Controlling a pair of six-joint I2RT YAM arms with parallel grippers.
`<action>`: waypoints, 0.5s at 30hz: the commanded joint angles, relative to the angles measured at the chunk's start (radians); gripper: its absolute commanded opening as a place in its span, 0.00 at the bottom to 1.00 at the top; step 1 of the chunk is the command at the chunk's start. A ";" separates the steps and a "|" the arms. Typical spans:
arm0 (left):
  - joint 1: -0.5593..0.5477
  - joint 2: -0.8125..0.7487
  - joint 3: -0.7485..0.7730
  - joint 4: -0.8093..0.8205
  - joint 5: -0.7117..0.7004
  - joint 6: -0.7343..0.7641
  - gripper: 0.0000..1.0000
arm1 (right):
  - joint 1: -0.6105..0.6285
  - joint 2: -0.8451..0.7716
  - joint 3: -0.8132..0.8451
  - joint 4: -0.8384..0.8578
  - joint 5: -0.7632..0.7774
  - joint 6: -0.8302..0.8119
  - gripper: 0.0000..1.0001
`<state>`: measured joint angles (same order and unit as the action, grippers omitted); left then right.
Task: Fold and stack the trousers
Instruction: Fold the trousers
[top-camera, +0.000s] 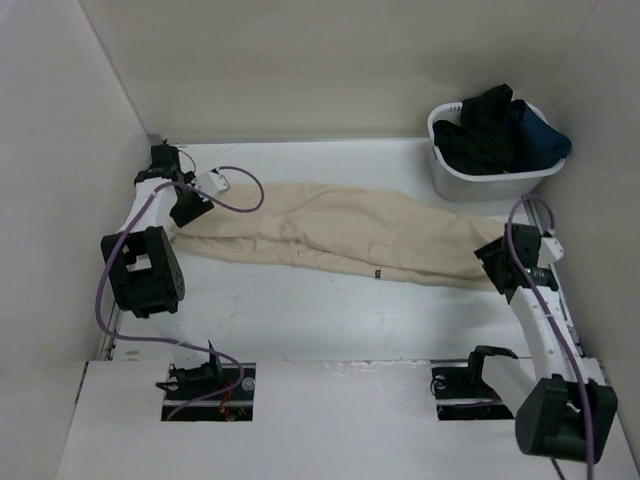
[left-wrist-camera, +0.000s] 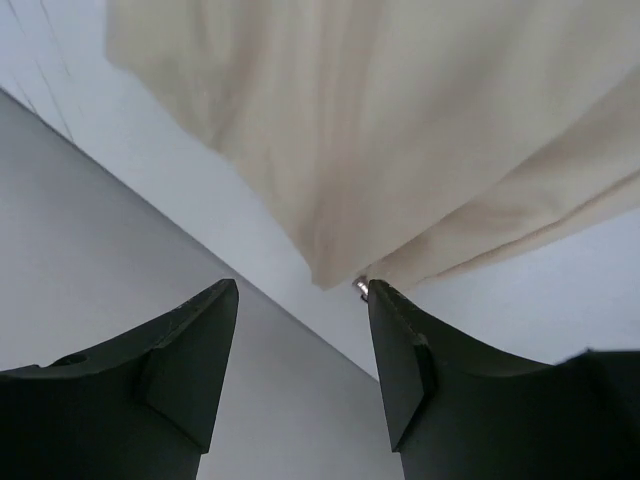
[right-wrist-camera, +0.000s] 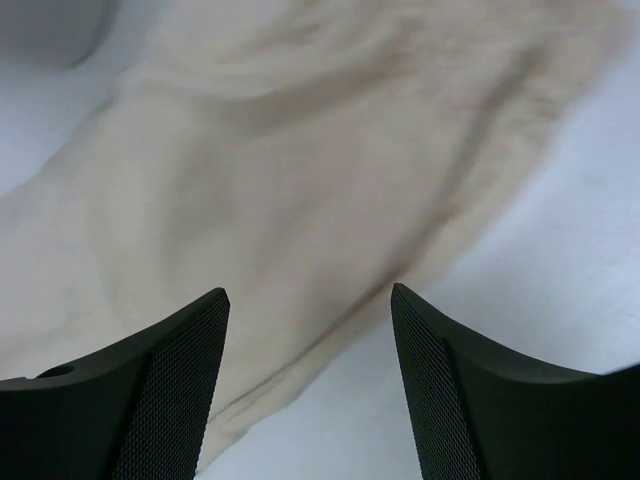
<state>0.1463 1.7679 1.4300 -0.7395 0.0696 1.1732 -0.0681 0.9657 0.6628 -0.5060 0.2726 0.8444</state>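
The beige trousers (top-camera: 340, 235) lie stretched out flat across the table, running from the left arm to the right arm. A small dark tag (top-camera: 378, 273) shows on their near edge. My left gripper (top-camera: 190, 212) hovers at their left end. In the left wrist view it (left-wrist-camera: 300, 285) is open with nothing between the fingers, and a cloth corner with a small metal button (left-wrist-camera: 360, 287) lies just past the right fingertip. My right gripper (top-camera: 497, 265) is at the right end. Its wrist view shows it (right-wrist-camera: 310, 290) open above the cloth (right-wrist-camera: 300, 150), holding nothing.
A white basket (top-camera: 450, 180) with dark clothes (top-camera: 500, 125) stands at the back right, close to the trousers' right end. White walls enclose the table on the left, back and right. A purple cable (top-camera: 240, 200) loops over the trousers near the left arm.
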 joint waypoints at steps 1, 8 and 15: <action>0.038 0.074 -0.022 0.126 -0.036 0.039 0.54 | -0.171 -0.061 -0.063 -0.075 -0.009 0.067 0.72; 0.060 0.145 0.001 0.175 -0.024 0.029 0.56 | -0.391 0.056 -0.084 0.056 -0.107 0.053 0.94; 0.089 0.191 0.001 0.209 -0.022 0.029 0.56 | -0.398 0.280 -0.048 0.173 -0.162 0.059 0.94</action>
<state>0.2184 1.9423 1.4239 -0.5735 0.0345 1.1904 -0.4629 1.1858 0.5808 -0.4236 0.1558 0.8909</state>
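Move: The trousers lie stretched across the table. Their near right corner is about 6 cm to the right hand's right, 4 cm back and 10 cm below; the dark tag sits roughly 28 cm left of that hand and 2 cm back, the basket some 24 cm ahead and 2 cm right. Their left corner is about 4 cm to the left hand's left, level with it and 11 cm below. Opening wide, the right hand swings about 8 cm right and down, the left sinks 6, both towards corners. ##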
